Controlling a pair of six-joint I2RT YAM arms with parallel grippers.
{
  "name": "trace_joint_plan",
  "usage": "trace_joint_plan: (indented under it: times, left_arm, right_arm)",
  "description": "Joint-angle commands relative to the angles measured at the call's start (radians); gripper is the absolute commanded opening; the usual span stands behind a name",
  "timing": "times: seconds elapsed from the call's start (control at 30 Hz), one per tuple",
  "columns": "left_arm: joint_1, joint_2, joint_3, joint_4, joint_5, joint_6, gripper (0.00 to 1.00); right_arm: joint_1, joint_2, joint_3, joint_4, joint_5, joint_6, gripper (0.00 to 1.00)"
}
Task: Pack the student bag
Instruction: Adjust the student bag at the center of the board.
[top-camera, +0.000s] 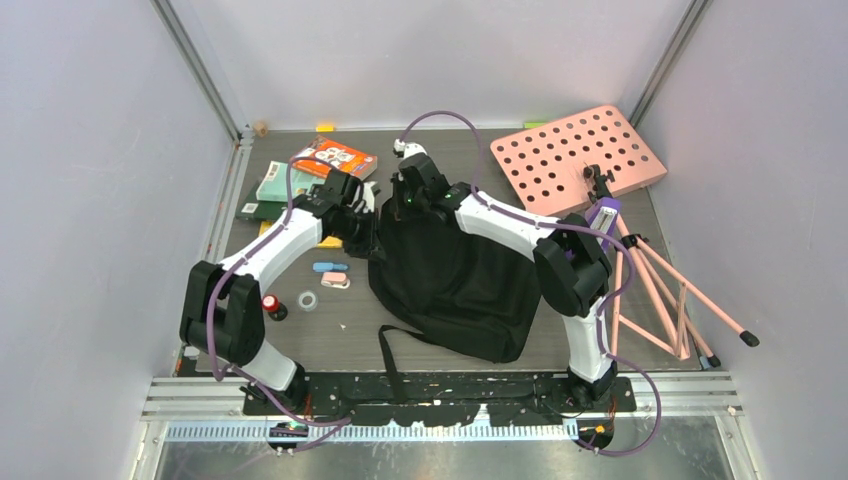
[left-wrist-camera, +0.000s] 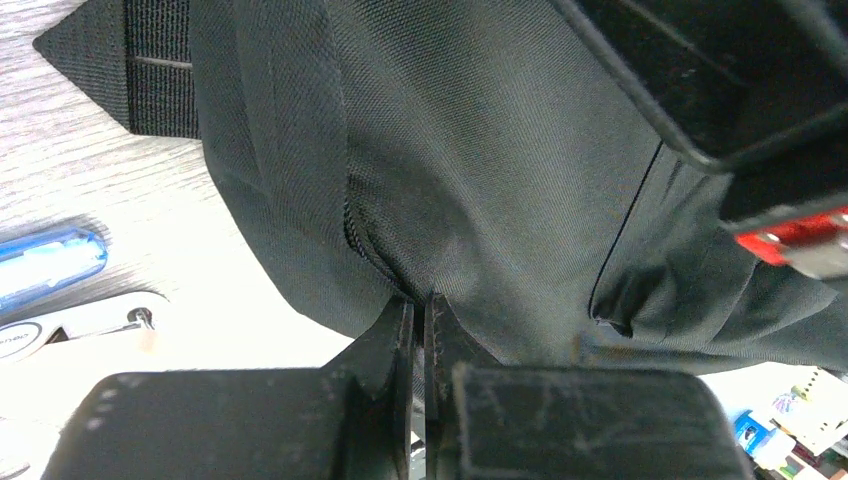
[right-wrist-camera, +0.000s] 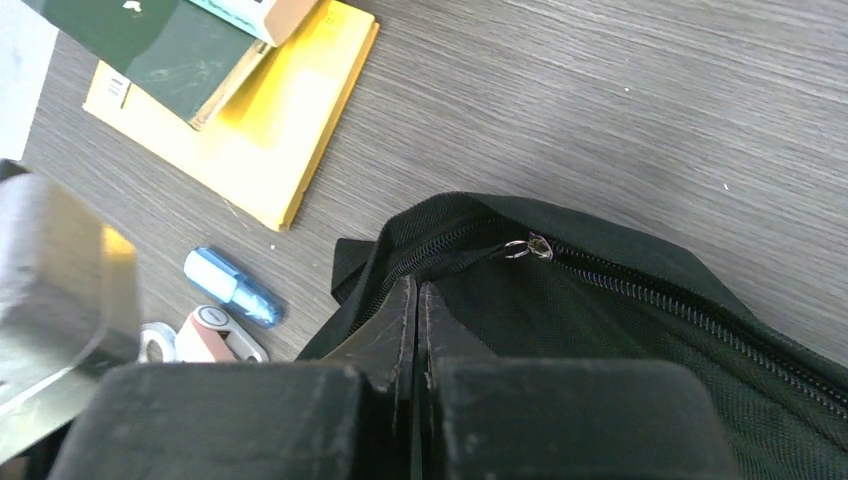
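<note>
The student bag (top-camera: 455, 285), a big black fabric backpack, lies in the middle of the table. My left gripper (top-camera: 362, 218) is at its upper left edge. In the left wrist view the left gripper (left-wrist-camera: 422, 303) is shut, pinching bag fabric (left-wrist-camera: 480, 160) beside a zipper seam. My right gripper (top-camera: 410, 198) is at the bag's top. In the right wrist view the right gripper (right-wrist-camera: 416, 288) is shut at the bag's raised zippered rim (right-wrist-camera: 455, 212), left of the metal zipper pull (right-wrist-camera: 527, 247). The bag's inside is hidden.
Books (top-camera: 330, 160) and a yellow booklet (right-wrist-camera: 270, 130) lie back left. A blue pen-like item (top-camera: 330, 267), a pink item (top-camera: 336, 281), a tape roll (top-camera: 308, 301) and a red-capped thing (top-camera: 272, 305) sit left of the bag. A pink holed board (top-camera: 580, 158) on a stand (top-camera: 660, 290) is at the right. A strap (top-camera: 390, 350) trails toward the front.
</note>
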Motion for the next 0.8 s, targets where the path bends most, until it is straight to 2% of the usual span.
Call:
trace_joint_plan:
  times: [0.0, 0.1, 0.13, 0.17, 0.23, 0.27, 0.3, 0.4, 0.5, 0.63, 0.77]
  left_arm:
    - [0.009, -0.029, 0.021, 0.037, 0.004, 0.002, 0.00]
    - [0.010, -0.034, 0.034, 0.022, -0.030, 0.013, 0.00]
    - [0.011, -0.044, 0.035, 0.019, -0.053, 0.017, 0.04]
    - [0.012, -0.056, 0.035, 0.016, -0.071, 0.024, 0.12]
    - [0.012, -0.082, 0.035, 0.010, -0.117, 0.037, 0.32]
    - [0.012, -0.099, 0.034, 0.008, -0.145, 0.044, 0.38]
    - [0.012, -0.118, 0.032, 0.006, -0.170, 0.052, 0.42]
    - [0.012, -0.182, 0.017, 0.018, -0.277, 0.061, 0.46]
    - [0.012, -0.244, -0.013, 0.067, -0.322, 0.067, 0.50]
    - [0.012, -0.252, 0.005, 0.118, -0.267, 0.059, 0.55]
    - [0.009, -0.157, 0.082, 0.115, -0.197, 0.043, 0.56]
  right_arm:
    - [0.023, -0.020, 0.053, 0.050, -0.084, 0.013, 0.00]
    - [0.023, -0.048, 0.038, 0.057, -0.086, 0.011, 0.00]
    - [0.023, -0.058, 0.036, 0.054, -0.084, 0.010, 0.02]
    - [0.023, -0.063, 0.035, 0.051, -0.083, 0.005, 0.04]
    - [0.023, -0.075, 0.032, 0.035, -0.077, -0.001, 0.14]
    - [0.023, -0.084, 0.030, 0.028, -0.069, -0.001, 0.23]
    - [0.023, -0.091, 0.023, 0.025, -0.064, -0.002, 0.27]
    - [0.022, -0.139, 0.001, 0.004, 0.022, 0.000, 0.43]
    - [0.019, -0.198, -0.017, -0.027, 0.088, -0.012, 0.52]
    - [0.014, -0.274, -0.043, -0.089, 0.180, -0.028, 0.61]
    - [0.004, -0.360, -0.100, -0.137, 0.274, -0.023, 0.67]
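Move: Both closed grippers already hold the student bag by its left side. The bag's middle lies about 17 cm right, 5 cm back and 5 cm below the left hand, and roughly 13 cm right, 15 cm back and 6 cm below the right hand. From the left hand, the blue marker is some 10 cm left and 2 cm back, the pink stapler 9 cm left and 5 cm back, both about 9 cm below. Both hands open, releasing the bag, and rise about 8 cm, the left drifting forward-left, the right drifting rightward. ##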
